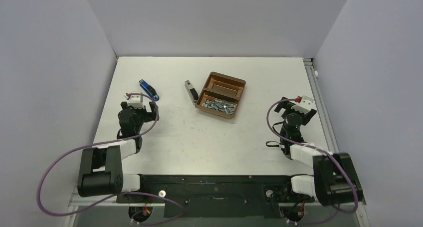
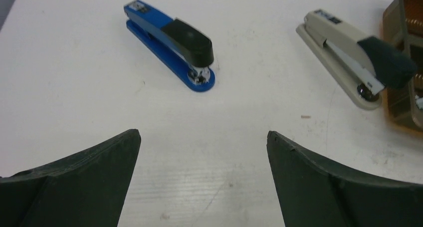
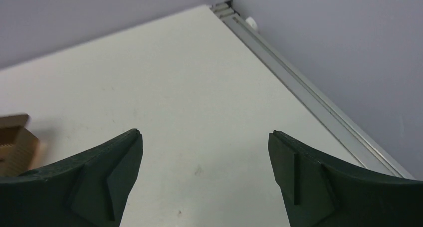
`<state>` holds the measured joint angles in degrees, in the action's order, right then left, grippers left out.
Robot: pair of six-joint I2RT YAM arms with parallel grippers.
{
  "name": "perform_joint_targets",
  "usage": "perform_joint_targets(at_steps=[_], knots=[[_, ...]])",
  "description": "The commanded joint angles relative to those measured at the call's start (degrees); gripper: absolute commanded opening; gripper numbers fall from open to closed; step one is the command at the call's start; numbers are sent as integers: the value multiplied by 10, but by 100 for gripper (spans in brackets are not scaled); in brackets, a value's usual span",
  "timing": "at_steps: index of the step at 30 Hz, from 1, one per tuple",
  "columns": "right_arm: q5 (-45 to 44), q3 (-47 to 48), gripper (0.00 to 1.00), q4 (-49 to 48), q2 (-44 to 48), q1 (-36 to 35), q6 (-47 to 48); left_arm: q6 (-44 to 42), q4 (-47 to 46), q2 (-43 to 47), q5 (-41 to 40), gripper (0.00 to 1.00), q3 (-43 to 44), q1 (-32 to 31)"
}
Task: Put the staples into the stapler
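Observation:
Two staplers lie on the white table. A blue stapler (image 1: pixel 149 91) (image 2: pixel 169 45) with a black top lies at the far left. A grey stapler (image 1: pixel 190 91) (image 2: pixel 349 57) with a dark top lies against the left side of a brown tray (image 1: pixel 239 90). The staples (image 1: pixel 219 106) are a loose silver-grey pile in the tray's near part. My left gripper (image 1: pixel 137 106) (image 2: pixel 203 137) stands open just near of the blue stapler, with only bare table between its fingers. Over the table at the right, well clear of the tray, my right gripper (image 1: pixel 298 107) (image 3: pixel 204 134) is open and holds nothing.
The tray's edge (image 2: pixel 399 102) shows at the right of the left wrist view, and a corner of the tray (image 3: pixel 15 142) at the left of the right wrist view. A metal rail (image 1: pixel 313 82) (image 3: pixel 309 92) runs along the table's right edge. Grey walls enclose three sides.

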<state>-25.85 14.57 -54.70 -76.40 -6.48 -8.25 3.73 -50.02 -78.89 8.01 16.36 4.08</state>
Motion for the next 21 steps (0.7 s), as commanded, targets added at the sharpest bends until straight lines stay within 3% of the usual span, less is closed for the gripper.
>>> perform_joint_targets(at_steps=[1,4,9,14,21], knots=[[12,43,98,102,135,2,-71,-5,282,82,23,96,155,8],[43,110,98,225,159,11,-232,-14,445,115,22,96,233,8],[281,238,98,362,122,17,-237,0,587,180,24,96,299,8],[214,364,98,496,58,-117,-146,43,645,205,24,96,347,7],[123,522,94,570,-94,-282,-74,38,770,121,1,96,466,9]])
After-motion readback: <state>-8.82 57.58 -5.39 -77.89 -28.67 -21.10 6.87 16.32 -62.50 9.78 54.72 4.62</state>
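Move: Some 30 cm to the right hand's left, about 8 cm ahead and 11 cm below, lie the staples in the near half of the brown tray; the grey stapler stands against the tray's left side, about 43 cm left of that hand and 13 cm ahead. From the left hand, the blue stapler is about 15 cm straight ahead and 8 cm lower, while the grey stapler lies 13 cm ahead and 20 cm to its right. Climbing first and then swinging left towards the staples, the empty right hand travels about 23 cm left and ends 13 cm higher and slightly farther out, its open gripper turning some 35 degrees counter-clockwise with the left side rolled up. The left hand, open too, rises about 15 cm, drifting out and back, then tips slightly down. ##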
